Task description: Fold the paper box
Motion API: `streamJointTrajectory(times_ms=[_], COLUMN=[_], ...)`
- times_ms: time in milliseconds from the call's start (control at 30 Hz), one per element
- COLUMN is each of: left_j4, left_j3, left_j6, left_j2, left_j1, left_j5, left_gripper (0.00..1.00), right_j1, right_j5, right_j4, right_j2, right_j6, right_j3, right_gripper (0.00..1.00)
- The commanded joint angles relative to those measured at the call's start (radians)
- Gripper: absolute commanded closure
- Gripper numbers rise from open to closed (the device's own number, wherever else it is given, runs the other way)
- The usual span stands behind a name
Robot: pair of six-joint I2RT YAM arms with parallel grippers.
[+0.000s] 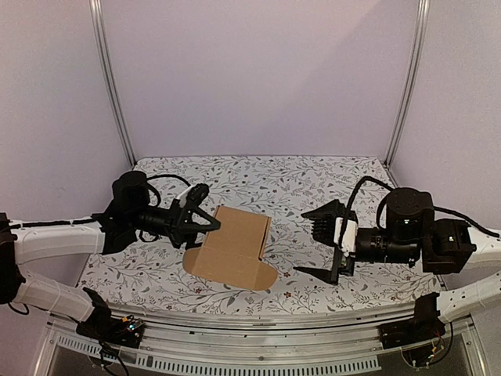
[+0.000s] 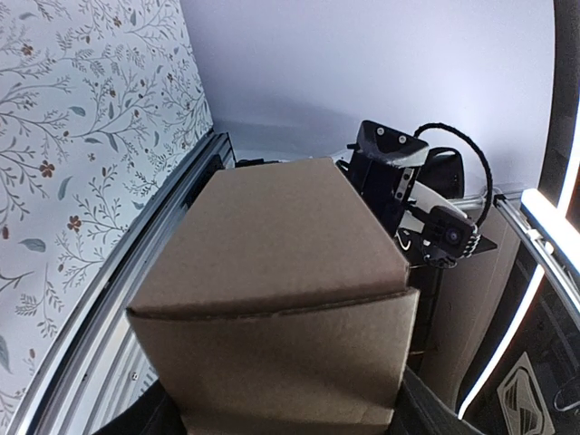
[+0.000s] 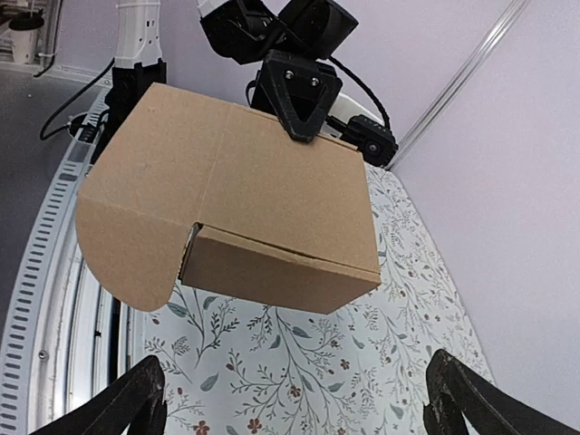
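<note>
The paper box [image 1: 231, 247] is plain brown cardboard, partly folded, held up above the floral table with a rounded flap [image 1: 264, 278] sticking out at the near right. My left gripper [image 1: 205, 222] is closed over its left wall. In the left wrist view the paper box [image 2: 272, 272] fills the space between the dark fingers [image 2: 435, 412]. My right gripper [image 1: 301, 244] hangs wide open to the right of the box, apart from it. The right wrist view shows the paper box [image 3: 236, 199] ahead of my right gripper [image 3: 299, 408], with one left finger [image 3: 299, 95] on its far top edge.
The floral tablecloth [image 1: 313, 184] covers the table. A metal rail [image 1: 274, 345] runs along the near edge. Two slanted frame posts [image 1: 113, 86] [image 1: 407, 86] stand at the back corners before a plain wall.
</note>
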Motion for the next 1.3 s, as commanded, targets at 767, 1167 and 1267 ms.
streamJointTrajectory(times_ms=[767, 1167, 1267], left_j4=[0.022, -0.129, -0.144], left_j3=[-0.049, -0.031, -0.03], left_j6=[-0.062, 0.004, 0.015], left_j2=[-0.24, -0.289, -0.293], left_j1=[0.03, 0.02, 0.019], left_j5=[0.232, 0.252, 0.253], left_gripper=[0.51, 0.52, 0.53], right_j1=[0.481, 0.466, 0.448], right_j5=[0.664, 0.542, 0.538], right_j4=[0.768, 0.908, 0.918], right_j2=[0.336, 0.452, 0.465], right_j6=[-1.271, -1.412, -1.405], right_j3=[-0.048, -0.012, -0.008], right_gripper=[0.01, 0.01, 0.01])
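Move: The left hand already pinches the paper box by its left side; the box body's middle lies about 4 cm to its right and 2 cm back. From the open right hand that body is some 10 cm to the left, about 1 cm ahead and nearly level. The open lid flap with rounded ears sticks out on the base side, about 11 cm left of the right hand and 7 cm back, at much the same height. The right hand swings left about 10 cm and back some 8 cm to the box's right side near the lid fold, rolling roughly 80 degrees about its finger line, its top coming round towards the base, so the wide-open fingers go from fore-and-aft to one above the other. Meanwhile the left hand keeps its pinch and carries the box back towards the base, also up and left, turning it slightly clockwise; the right fingers end close at the box's right edge, though a touch can't be made out. ##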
